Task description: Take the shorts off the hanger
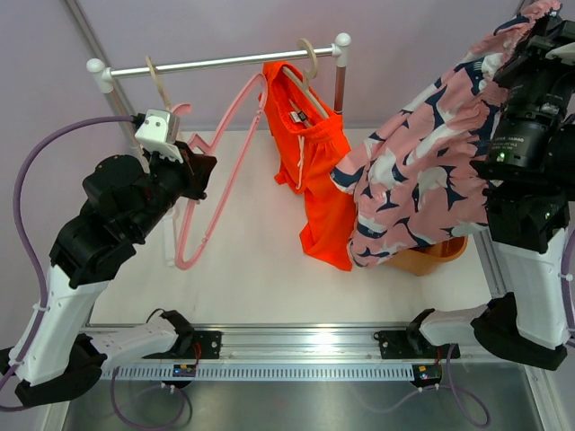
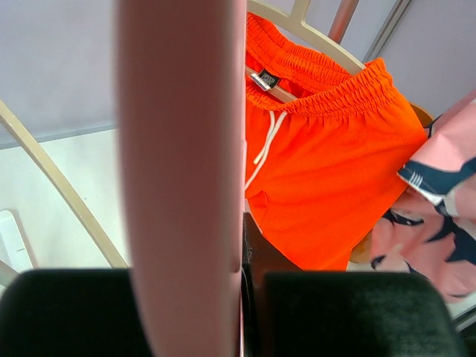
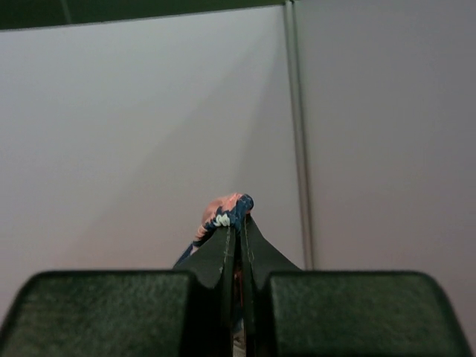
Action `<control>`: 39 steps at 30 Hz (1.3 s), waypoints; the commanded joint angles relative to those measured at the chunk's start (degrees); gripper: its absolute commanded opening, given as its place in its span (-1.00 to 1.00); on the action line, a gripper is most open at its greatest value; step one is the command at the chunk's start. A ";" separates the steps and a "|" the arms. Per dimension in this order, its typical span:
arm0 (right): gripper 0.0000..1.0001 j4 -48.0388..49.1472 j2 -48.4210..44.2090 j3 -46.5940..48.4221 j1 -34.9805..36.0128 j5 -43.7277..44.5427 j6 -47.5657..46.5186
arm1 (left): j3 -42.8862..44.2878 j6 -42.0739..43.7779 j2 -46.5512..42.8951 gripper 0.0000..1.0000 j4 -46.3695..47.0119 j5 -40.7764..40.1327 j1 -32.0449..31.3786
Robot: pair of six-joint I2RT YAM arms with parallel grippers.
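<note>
The bright orange shorts [image 1: 314, 171] [image 2: 327, 171] hang from a cream hanger [image 1: 307, 72] on the rack's rod [image 1: 216, 63]. My left gripper [image 1: 199, 169] [image 2: 238, 312] is shut on the bar of an empty pink hanger [image 1: 216, 180] [image 2: 182, 163], left of the orange pair. The pink shorts with the navy-and-white pattern [image 1: 422, 171] [image 2: 439, 223] dangle free, off any hanger. My right gripper [image 1: 537, 31] [image 3: 239, 230] is raised high at the right. It is shut on the edge of the patterned shorts [image 3: 227, 212].
Another empty cream hanger [image 1: 157, 79] [image 2: 59, 186] hangs on the rod at the left. An orange-brown basket [image 1: 436, 256] sits on the table under the patterned shorts. The rack's posts [image 1: 340, 76] stand at the back, with a wall close behind.
</note>
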 commanded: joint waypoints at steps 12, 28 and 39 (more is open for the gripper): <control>-1.00 -50.59 16.54 24.32 -38.74 -26.30 48.48 | 0.09 -1.41 -0.81 -1.00 1.49 2.85 0.21; -1.00 -53.37 18.51 1.21 -49.39 -47.85 63.53 | -1.49 -1.06 -0.63 -1.00 1.67 3.47 0.21; -1.00 -32.19 6.97 -50.60 -47.55 -55.06 70.12 | -1.75 -2.20 0.68 -1.00 1.58 4.52 0.21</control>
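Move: The right hand already holds the pink shorts high up; the orange basket they go to lies about 12 cm ahead of it, 1 cm to its right and some 60 cm below. The orange shorts on the rack hang roughly 29 cm to that hand's left, 14 cm ahead and 33 cm lower. From the left hand, which holds the pink hanger, the basket is about 50 cm right, 12 cm ahead and 36 cm below. Right hand, still pinching the pink shorts, swings forward, then plunges about 45 cm towards the basket, tipping fingers-down. ##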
